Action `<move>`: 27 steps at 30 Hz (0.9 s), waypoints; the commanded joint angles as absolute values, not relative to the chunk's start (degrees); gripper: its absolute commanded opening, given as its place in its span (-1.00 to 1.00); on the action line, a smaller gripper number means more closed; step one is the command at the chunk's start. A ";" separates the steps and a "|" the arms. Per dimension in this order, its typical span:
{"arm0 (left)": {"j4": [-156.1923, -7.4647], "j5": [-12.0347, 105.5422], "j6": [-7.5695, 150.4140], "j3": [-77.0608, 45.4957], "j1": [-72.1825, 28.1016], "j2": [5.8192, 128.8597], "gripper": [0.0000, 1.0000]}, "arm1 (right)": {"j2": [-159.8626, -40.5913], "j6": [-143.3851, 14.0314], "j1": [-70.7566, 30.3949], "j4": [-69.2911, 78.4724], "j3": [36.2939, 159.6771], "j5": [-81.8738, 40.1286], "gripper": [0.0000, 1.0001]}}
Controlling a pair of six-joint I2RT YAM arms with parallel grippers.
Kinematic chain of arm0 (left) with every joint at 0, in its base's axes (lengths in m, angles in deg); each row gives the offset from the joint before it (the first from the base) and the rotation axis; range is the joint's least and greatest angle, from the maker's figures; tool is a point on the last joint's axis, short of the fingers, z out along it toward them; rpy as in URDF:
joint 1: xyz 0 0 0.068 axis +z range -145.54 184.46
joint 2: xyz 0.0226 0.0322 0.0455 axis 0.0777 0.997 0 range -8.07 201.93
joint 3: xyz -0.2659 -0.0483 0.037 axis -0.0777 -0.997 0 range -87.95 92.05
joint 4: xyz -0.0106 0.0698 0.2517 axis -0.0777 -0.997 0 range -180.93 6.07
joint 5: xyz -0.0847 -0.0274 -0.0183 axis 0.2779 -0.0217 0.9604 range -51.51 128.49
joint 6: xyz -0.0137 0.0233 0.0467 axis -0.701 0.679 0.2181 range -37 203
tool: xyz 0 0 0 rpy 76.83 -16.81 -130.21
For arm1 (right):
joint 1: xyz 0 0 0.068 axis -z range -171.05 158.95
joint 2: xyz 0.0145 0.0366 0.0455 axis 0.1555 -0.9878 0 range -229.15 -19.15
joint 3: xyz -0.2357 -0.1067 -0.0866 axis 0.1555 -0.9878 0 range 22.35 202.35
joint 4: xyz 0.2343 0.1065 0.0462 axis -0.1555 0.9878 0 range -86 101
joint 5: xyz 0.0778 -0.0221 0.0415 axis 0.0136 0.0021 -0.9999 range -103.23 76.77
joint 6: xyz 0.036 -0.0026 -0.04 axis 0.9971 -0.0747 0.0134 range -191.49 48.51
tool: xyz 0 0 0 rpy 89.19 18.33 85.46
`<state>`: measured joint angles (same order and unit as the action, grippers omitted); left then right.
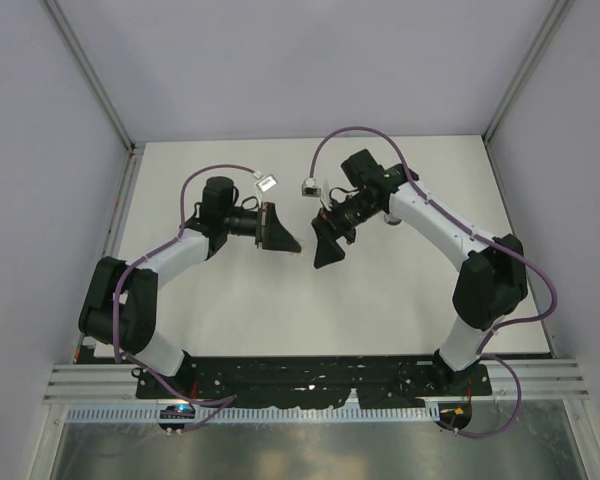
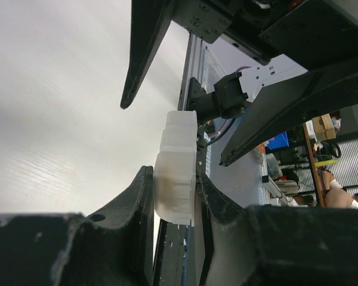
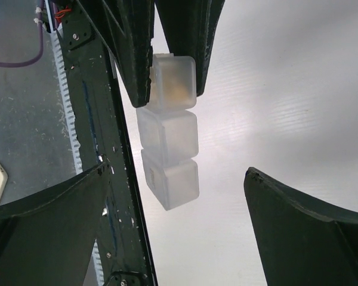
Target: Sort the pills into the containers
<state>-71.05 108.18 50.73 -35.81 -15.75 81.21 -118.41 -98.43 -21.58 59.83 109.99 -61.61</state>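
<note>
A translucent white container [image 3: 170, 143], a strip of three joined box compartments, hangs in the air between the two grippers. My left gripper [image 2: 175, 179] is shut on one end compartment [image 2: 176, 190], with a finger flat on each side. In the right wrist view the left gripper's fingers [image 3: 134, 53] clamp the top compartment, which has a faint orange-brown tint inside. No separate pills can be made out. My right gripper [image 3: 176, 173] is open and wide, its fingers to either side of the strip's free end without touching it. In the top view the left gripper [image 1: 283, 238] and right gripper [image 1: 330, 250] face each other over mid-table.
The white table [image 1: 380, 290] has grey walls on three sides. A black rail with the arm bases [image 1: 310, 375] runs along the near edge. Purple cables [image 1: 355, 132] loop above both arms.
</note>
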 commanded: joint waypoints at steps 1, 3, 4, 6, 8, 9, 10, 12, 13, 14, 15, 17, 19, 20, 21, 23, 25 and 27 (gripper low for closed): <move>-72.85 106.17 53.73 -35.13 -15.93 80.35 -1.00 | -112.58 -98.47 -21.11 59.28 111.47 -59.21 0.98; -73.03 105.47 53.73 -35.22 -15.93 80.26 -1.00 | -110.91 -97.86 -21.11 58.06 110.86 -56.67 0.99; -73.21 105.03 53.73 -35.22 -15.93 80.09 -1.00 | -109.42 -97.34 -21.11 57.26 110.51 -55.43 0.99; -73.21 104.15 53.91 -35.39 -15.93 79.65 -1.00 | -106.44 -95.41 -21.20 54.11 108.76 -49.39 0.95; -73.21 103.62 54.17 -35.48 -15.93 79.30 -1.00 | -103.37 -93.48 -21.11 50.68 107.09 -42.20 0.92; -73.30 103.27 54.43 -35.66 -15.93 79.12 -1.00 | -102.30 -92.68 -21.20 48.66 106.47 -38.93 0.91; -73.56 103.01 54.70 -35.66 -15.93 78.95 -1.00 | -100.99 -92.50 -21.20 47.95 106.46 -33.59 0.90; -74.09 102.39 55.49 -35.66 -15.93 78.86 -1.00 | -98.96 -92.06 -21.29 47.24 106.55 -25.06 0.90; -74.26 102.21 55.58 -35.57 -15.93 78.77 -1.00 | -98.34 -92.14 -21.29 46.89 106.29 -22.92 0.90; -74.35 101.78 55.75 -35.39 -15.93 78.86 -1.00 | -97.12 -92.15 -21.29 45.93 106.03 -18.03 0.90; -74.44 101.34 56.10 -35.31 -15.93 78.86 -1.00 | -96.50 -91.88 -21.29 45.22 105.33 -15.63 0.90; -74.96 100.02 56.81 -35.04 -15.93 78.86 -1.00 | -94.21 -90.75 -21.29 42.24 103.49 -8.25 0.90; -76.19 98.44 57.86 -34.60 -15.84 78.77 -1.00 | -90.79 -89.34 -21.29 39.16 100.94 -2.44 0.90; -76.63 97.74 58.21 -34.60 -15.84 78.68 -1.00 | -90.17 -89.42 -21.29 37.06 99.10 1.06 0.90; -76.90 97.03 58.39 -34.43 -15.84 78.68 -1.00 | -88.68 -89.68 -21.29 36.52 98.21 3.27 0.90; -76.81 96.15 58.57 -34.43 -15.93 78.86 -1.00 | -86.57 -90.03 -21.20 34.06 95.22 4.17 0.90; -76.29 95.62 58.22 -34.16 -15.84 79.47 -1.00 | -84.37 -89.77 -21.20 32.65 92.85 2.34 0.90; -74.45 95.62 56.47 -33.99 -15.93 80.35 -1.00 | -82.61 -88.46 -20.94 31.33 90.82 0.41 0.90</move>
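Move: The pill bottle stands on the table about 20 cm ahead of the open right gripper, 18 cm to its right and some 15 cm lower. The translucent pill organizer, held by the left gripper, is about 4 cm to the right gripper's left, level with it in reach and height. From the left gripper, the bottle is about 20 cm ahead, 23 cm to the right and 17 cm lower. Pull the right gripper away from the pill organizer, about 15 cm to the right, lifting 9 cm and reaching 8 cm forward, across the table towards the pill bottle's side. Swing its fingers clockwise from pointing left to forward and still down, keeping them wide open. Keep the left gripper's pinch on the organizer while easing it about 2.5 cm forward and as far down. ##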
